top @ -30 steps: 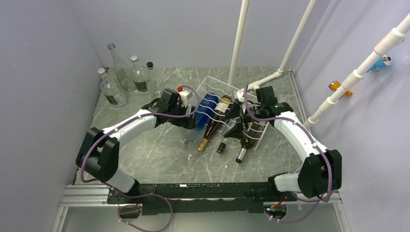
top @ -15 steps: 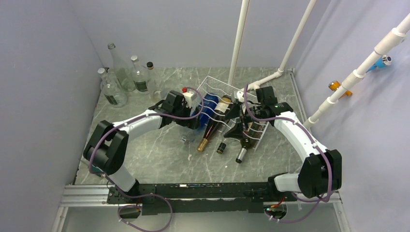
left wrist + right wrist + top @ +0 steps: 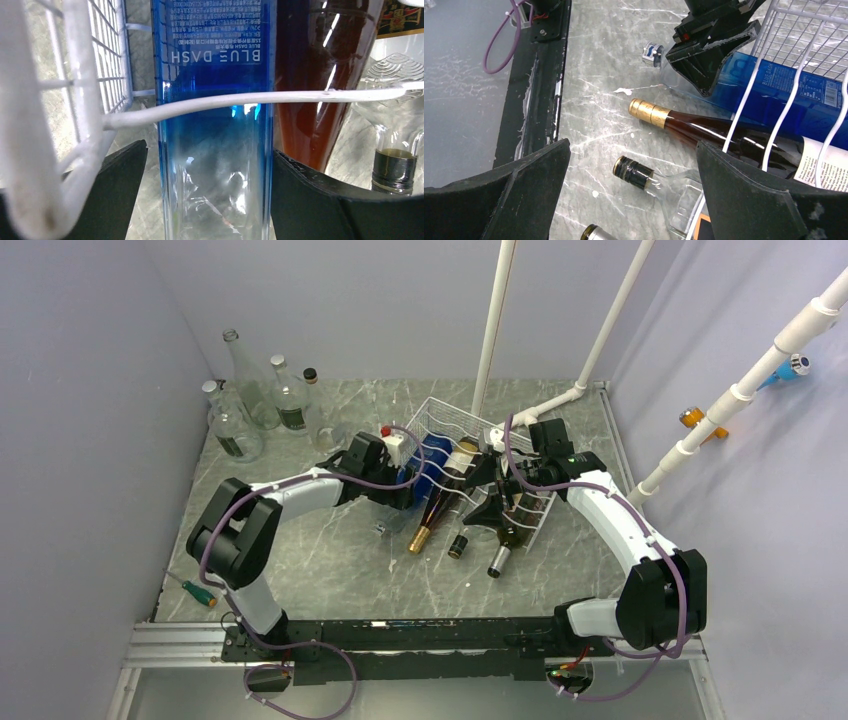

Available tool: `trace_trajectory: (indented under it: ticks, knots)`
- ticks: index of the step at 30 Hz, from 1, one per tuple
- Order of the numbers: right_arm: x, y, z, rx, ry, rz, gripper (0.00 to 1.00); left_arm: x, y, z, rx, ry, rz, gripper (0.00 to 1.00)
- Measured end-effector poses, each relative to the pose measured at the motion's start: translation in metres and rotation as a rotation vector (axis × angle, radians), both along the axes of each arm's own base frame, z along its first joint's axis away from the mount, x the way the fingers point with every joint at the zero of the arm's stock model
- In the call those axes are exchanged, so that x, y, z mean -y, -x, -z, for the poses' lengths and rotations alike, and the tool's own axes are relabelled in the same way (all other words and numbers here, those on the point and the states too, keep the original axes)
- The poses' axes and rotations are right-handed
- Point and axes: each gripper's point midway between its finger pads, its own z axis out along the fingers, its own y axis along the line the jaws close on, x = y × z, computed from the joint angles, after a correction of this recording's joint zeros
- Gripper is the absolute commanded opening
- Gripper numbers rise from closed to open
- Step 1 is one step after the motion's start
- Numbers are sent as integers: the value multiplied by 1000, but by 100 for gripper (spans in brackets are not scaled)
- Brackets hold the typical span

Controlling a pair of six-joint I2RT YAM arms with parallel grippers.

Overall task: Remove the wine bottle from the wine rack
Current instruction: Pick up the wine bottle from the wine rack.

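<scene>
The white wire wine rack (image 3: 452, 416) stands at mid-table with several bottles lying in it, necks toward me. It also shows in the left wrist view (image 3: 75, 100) and the right wrist view (image 3: 804, 30). My left gripper (image 3: 400, 494) is open, its jaws either side of the blue "BLUE DASH" bottle (image 3: 215, 125) at the rack's left end. The right finger (image 3: 320, 200) touches the glass and the left finger (image 3: 120, 190) stands slightly off it. My right gripper (image 3: 487, 508) is open and empty above a clear bottle with a black cap (image 3: 649, 177).
A brown bottle with a gold cap (image 3: 704, 127) lies beside the blue bottle (image 3: 784, 90). A dark bottle with a silver cap (image 3: 500, 558) lies at the rack's right. Empty glass bottles (image 3: 250, 400) stand back left. White pipes (image 3: 495, 330) rise behind the rack. A screwdriver (image 3: 198, 590) lies front left.
My left arm has reached right, bringing its gripper closer in on the blue bottle at the rack's left end. The right arm has not moved.
</scene>
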Motion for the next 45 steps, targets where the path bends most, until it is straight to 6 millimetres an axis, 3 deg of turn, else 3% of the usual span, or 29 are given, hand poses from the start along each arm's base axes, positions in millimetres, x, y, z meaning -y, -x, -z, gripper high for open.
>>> trace_trajectory:
  ticks: [16,18,19,22,24,29,45]
  knots:
    - [1,-1,1,6,8,4,100,5,0,9,-10,16,2,72]
    - [1,-2,2,7,11,6,100,6,1,9,-9,20,5,60]
    - [1,-2,2,8,12,7,100,7,1,9,-10,25,7,45]
    - [1,-2,2,9,12,6,100,8,0,9,1,26,13,12]
    - [1,-2,2,10,12,5,100,8,1,9,4,25,16,0]
    - [1,-2,2,11,13,5,100,3,5,8,24,14,28,0]
    - [1,-2,2,13,13,4,100,-38,46,-3,34,-84,38,0]
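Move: The left hand's open fingers already straddle the blue bottle at nearly its own height; the bottle's middle lies about 3 cm ahead of the hand and 2 cm to its right. The gold-necked brown bottle's middle is some 8 cm to the hand's right and roughly 1 cm back, the black-capped clear bottle's about 16 cm right and 4 cm back. From the idle right hand, the blue bottle is roughly 9 cm ahead, 12 cm left and 12 cm below. Down and rightward by barely 1 cm, the left hand settles around the blue bottle while its fingers close and pinch the body from both sides. Then, holding that grip, it draws the bottle back and left equally, some 6 cm in all along the table towards the neck end, rising only about 1 cm with a slight roll. ##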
